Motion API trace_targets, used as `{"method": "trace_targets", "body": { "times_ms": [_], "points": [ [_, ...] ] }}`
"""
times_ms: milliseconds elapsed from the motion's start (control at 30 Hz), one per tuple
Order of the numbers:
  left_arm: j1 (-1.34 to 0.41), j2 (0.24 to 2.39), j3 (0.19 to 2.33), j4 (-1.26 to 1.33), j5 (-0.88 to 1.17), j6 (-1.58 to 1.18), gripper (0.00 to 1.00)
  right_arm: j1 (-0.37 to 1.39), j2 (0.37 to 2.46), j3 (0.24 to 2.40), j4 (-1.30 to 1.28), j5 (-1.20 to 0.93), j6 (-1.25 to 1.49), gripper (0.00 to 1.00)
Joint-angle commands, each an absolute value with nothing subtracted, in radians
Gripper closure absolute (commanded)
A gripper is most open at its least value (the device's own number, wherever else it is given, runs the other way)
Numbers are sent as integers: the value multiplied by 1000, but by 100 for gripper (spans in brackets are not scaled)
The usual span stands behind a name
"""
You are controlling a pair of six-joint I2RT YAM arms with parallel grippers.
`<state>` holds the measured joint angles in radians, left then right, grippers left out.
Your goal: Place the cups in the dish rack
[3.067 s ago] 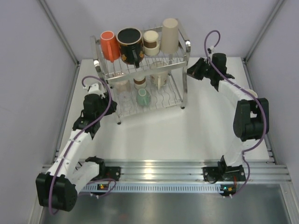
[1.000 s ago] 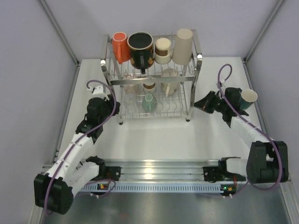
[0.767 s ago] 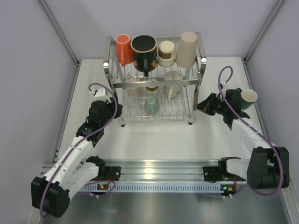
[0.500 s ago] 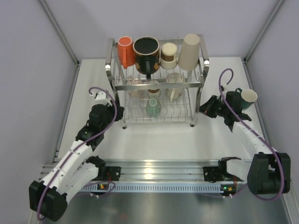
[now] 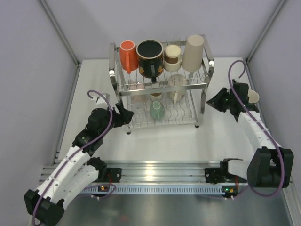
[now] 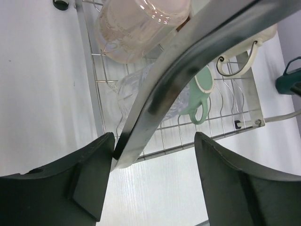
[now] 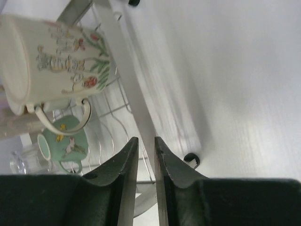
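The chrome dish rack [image 5: 162, 86] stands at the back middle. Its top tier holds an orange cup [image 5: 127, 51], a black mug [image 5: 149, 52], a brown-cream paper cup [image 5: 172, 53] and a tall beige cup [image 5: 193, 46]. Below lie a green mug [image 5: 156, 110], a floral cream mug [image 7: 56, 56], a clear glass [image 6: 126, 94] and a pink cup [image 6: 141, 23]. My left gripper [image 5: 126, 114] [image 6: 155, 137] is open around the front-left post [image 6: 188, 70], which touches one fingertip. My right gripper [image 5: 212, 100] [image 7: 146, 140] is open only a slit beside the right post [image 7: 127, 61]. A teal cup [image 5: 253, 97] sits behind the right arm.
The rack's black foot [image 7: 190, 159] rests on the white table just past my right fingers. An aluminium rail [image 5: 160, 172] with both arm bases runs along the near edge. Grey walls and slanted frame bars [image 5: 59, 33] close in the sides.
The rack has slid to the right. My left jaws have opened off its front-left post. My right gripper has drawn back to the right and parted slightly.
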<state>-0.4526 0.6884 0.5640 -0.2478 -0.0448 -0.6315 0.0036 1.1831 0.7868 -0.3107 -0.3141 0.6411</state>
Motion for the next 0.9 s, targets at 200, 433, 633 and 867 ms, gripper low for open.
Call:
{"method": "trace_targets", "body": {
  "times_ms": [200,433,633,867],
  "points": [
    [-471,626,704,-333,-38,-673,20,-155,1313,1109,-482,-130,640,70],
    [-471,643,759,-399,-57,-632,19,-276,1364,1233,-566,-45,618,63],
    [-471,598,831,-475,-123,-634,2,-296,1460,1360,-638,83,583,50],
    [-471,620,931,-503,-43,-649,2,-317,1632,1551,-784,120,653,45]
  ]
}}
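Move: The teal mug stands on the table about 24 cm to the right hand's right, some 6 cm farther out and roughly 10 cm below it. Beside that hand, the rack's right front post is about 4 cm to the left and level with it; the cream mug on the lower tier lies about 16 cm left and 8 cm ahead. From the left hand, the teal mug is roughly 64 cm to the right, 13 cm farther out and 14 cm lower. Rightward and out, away from the rack's right front post, the right hand sweeps some 20 cm towards the teal mug, rising about 6 cm early on, turning about 30 degrees clockwise and rolling its left side down while its fingers open to about half. The left hand climbs about 11 cm beside the left front post, drawing back slightly, and its fingers open fully. ##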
